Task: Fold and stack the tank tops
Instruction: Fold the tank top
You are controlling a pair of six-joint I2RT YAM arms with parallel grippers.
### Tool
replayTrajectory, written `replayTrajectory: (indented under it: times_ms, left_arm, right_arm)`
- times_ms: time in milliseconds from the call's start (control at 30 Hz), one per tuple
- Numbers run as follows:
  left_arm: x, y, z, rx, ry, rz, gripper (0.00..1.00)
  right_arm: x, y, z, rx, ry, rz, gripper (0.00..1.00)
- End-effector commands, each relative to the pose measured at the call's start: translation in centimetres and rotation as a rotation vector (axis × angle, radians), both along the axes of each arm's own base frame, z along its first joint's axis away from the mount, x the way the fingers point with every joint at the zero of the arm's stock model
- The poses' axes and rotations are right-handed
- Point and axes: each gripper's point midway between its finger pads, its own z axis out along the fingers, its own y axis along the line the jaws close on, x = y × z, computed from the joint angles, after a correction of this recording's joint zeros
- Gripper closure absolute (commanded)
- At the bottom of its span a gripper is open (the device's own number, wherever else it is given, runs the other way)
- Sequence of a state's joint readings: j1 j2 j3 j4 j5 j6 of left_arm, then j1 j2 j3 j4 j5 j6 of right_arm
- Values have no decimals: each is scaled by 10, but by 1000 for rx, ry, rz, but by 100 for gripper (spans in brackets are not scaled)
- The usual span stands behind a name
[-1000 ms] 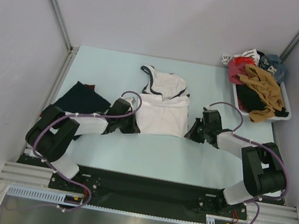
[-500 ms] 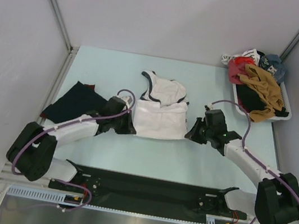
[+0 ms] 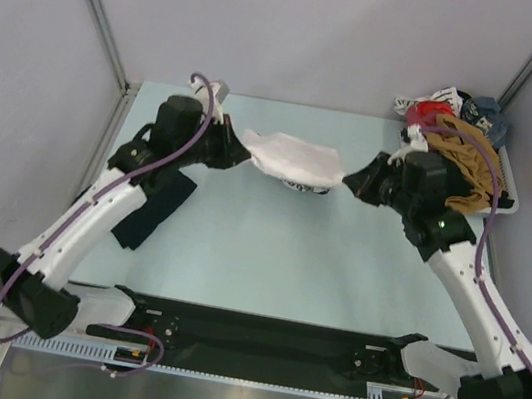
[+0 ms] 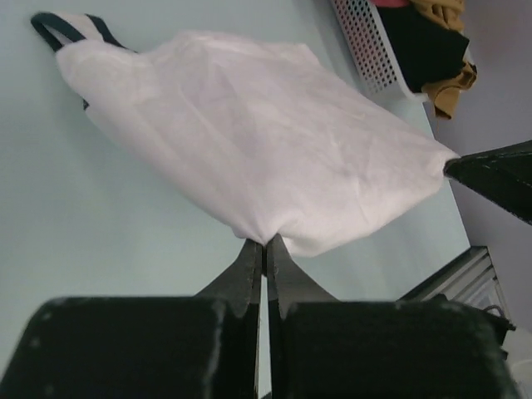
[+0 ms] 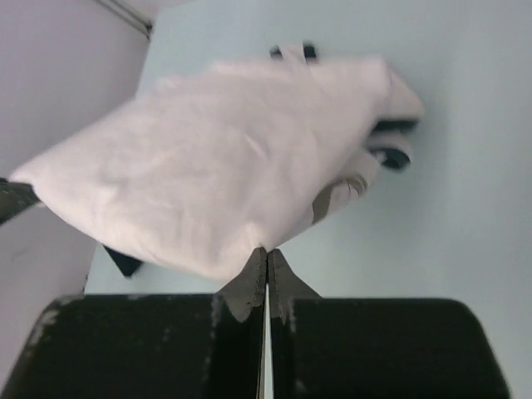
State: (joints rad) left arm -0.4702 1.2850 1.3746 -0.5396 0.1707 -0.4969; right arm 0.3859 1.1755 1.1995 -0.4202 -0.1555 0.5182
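The white tank top [image 3: 293, 156] hangs stretched in the air over the far middle of the table, held by two corners. My left gripper [image 3: 244, 153] is shut on its left corner and my right gripper [image 3: 351, 182] is shut on its right corner. In the left wrist view the white cloth [image 4: 249, 141] fans out from my pinched left gripper [image 4: 264, 243], with navy trim straps at the far end. In the right wrist view my right gripper [image 5: 266, 252] pinches the cloth [image 5: 208, 183]. The dark navy tank top [image 3: 154, 204] lies flat at the left, partly under my left arm.
A white basket [image 3: 511, 194] heaped with red, tan and dark clothes stands at the back right, close behind my right arm; its perforated wall [image 4: 363, 46] shows in the left wrist view. Grey walls close the table on both sides and the back.
Both arms have risen and stretched toward the far side, lifting the white top's near edge off the table. The top now hangs between the grippers instead of lying flat.
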Motion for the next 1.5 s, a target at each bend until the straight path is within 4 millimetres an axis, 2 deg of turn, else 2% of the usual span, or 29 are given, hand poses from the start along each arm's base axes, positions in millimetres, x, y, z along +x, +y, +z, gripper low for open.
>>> replayTrajectory:
  times_ms: [0, 33, 67, 100, 200, 267, 367, 500, 533, 567, 600, 633, 667, 700, 833, 867, 933, 967, 1000, 1033, 1067, 1133, 1167, 1200, 1267, 1300, 1367, 1400, 1467]
  left_arm:
    - [-57, 5, -110, 104, 246, -67, 100]
    - [-74, 1, -116, 87, 238, -91, 100]
    - [-87, 0, -129, 66, 277, -91, 100]
    - [-104, 4, -151, 66, 307, -97, 100]
    - [-138, 6, -168, 69, 338, -114, 100]
    - [-153, 9, -171, 70, 349, -118, 100]
    - [-177, 14, -180, 77, 379, -141, 100]
    - [-204, 23, -218, 126, 480, -152, 96]
    - [-210, 19, -219, 121, 481, -177, 93]
    - [-212, 19, -221, 112, 493, -162, 71]
    - [-213, 22, -223, 124, 501, -143, 60]
    - [-211, 26, -224, 143, 491, -114, 53]
    - [-212, 32, -225, 162, 497, -91, 30]
    - [-209, 33, -215, 151, 469, -76, 19]
    - [-191, 47, -186, 154, 361, 18, 2]
    - [-187, 51, -183, 177, 340, 33, 1]
    - [-176, 46, -169, 195, 309, 37, 0]
    - [-166, 47, -165, 228, 275, 49, 0]
    - [-155, 41, -160, 255, 262, 60, 0]
    - [-146, 41, -157, 284, 234, 62, 0]
    - [-132, 37, -152, 288, 203, 81, 0]
    - [-104, 36, -153, 310, 202, 106, 0]
    - [-88, 30, -148, 270, 179, 112, 0]
    - [-79, 24, -155, 253, 213, 87, 0]
    - [-49, 30, -152, 224, 191, 133, 0]
    - [-37, 28, -156, 230, 206, 139, 0]
    - [-15, 31, -157, 223, 196, 168, 0]
    - [-2, 27, -165, 229, 220, 167, 0]
    - [18, 25, -170, 205, 233, 171, 1]
  right_arm:
    - [-57, -5, -83, -42, 229, 25, 100]
    - [-72, -7, -89, -33, 228, 32, 100]
    - [-86, -11, -112, -52, 271, 25, 100]
    - [-100, -11, -122, -65, 307, 34, 100]
    - [-125, -14, -127, -67, 332, 39, 100]
    - [-137, -13, -123, -61, 328, 50, 100]
    - [-158, -11, -136, -96, 382, 73, 100]
    - [-188, -2, -163, -104, 445, 122, 100]
    - [-195, -2, -174, -113, 469, 130, 95]
    - [-204, 2, -179, -122, 480, 155, 86]
    - [-208, 2, -182, -122, 492, 149, 71]
    - [-207, 0, -183, -133, 476, 131, 41]
    - [-210, 1, -182, -146, 464, 137, 34]
    - [-210, -1, -181, -155, 455, 129, 30]
    - [-187, -4, -169, -220, 384, 94, 26]
    - [-175, -1, -156, -222, 353, 87, 27]
    - [-148, -5, -152, -259, 317, 61, 29]
    - [-136, 1, -148, -257, 327, 75, 30]
    - [-121, 6, -144, -238, 308, 71, 30]
    - [-104, 0, -143, -229, 307, 57, 30]
    - [-91, 0, -153, -246, 336, 44, 30]
    - [-61, 1, -144, -196, 315, 35, 26]
    - [-50, 2, -162, -210, 369, 30, 23]
    - [-33, 8, -153, -185, 343, 30, 22]
    - [-15, 10, -161, -156, 366, 31, 17]
    - [-4, 14, -176, -152, 394, 31, 16]
    - [15, 17, -179, -105, 403, 37, 15]
    - [25, 18, -196, -95, 434, 34, 15]
    - [44, 18, -199, -55, 439, 22, 17]
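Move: Just ahead of the base, the bare table where the held hem will come down lies about 21 cm back and 30 below both hands, 3 cm left of the left hand and 2 right of the right. The dark-trimmed neck end of the white tank top is some 10 cm ahead and 8 right of the left hand, low down. The dark tank top lies 27 cm left of the left hand, 2 ahead; the laundry basket is 33 cm right of the right hand, 17 ahead. Swinging the still-pinched hem corners back towards the base and down, both hands travel about 20 cm each way, wrists tipping down, then open to let go. Freed, they rise slightly, sweep forward again some 20 cm and sink at the end, open and clear of the table, towards the far corners of the body by the dark-trimmed neck end. ##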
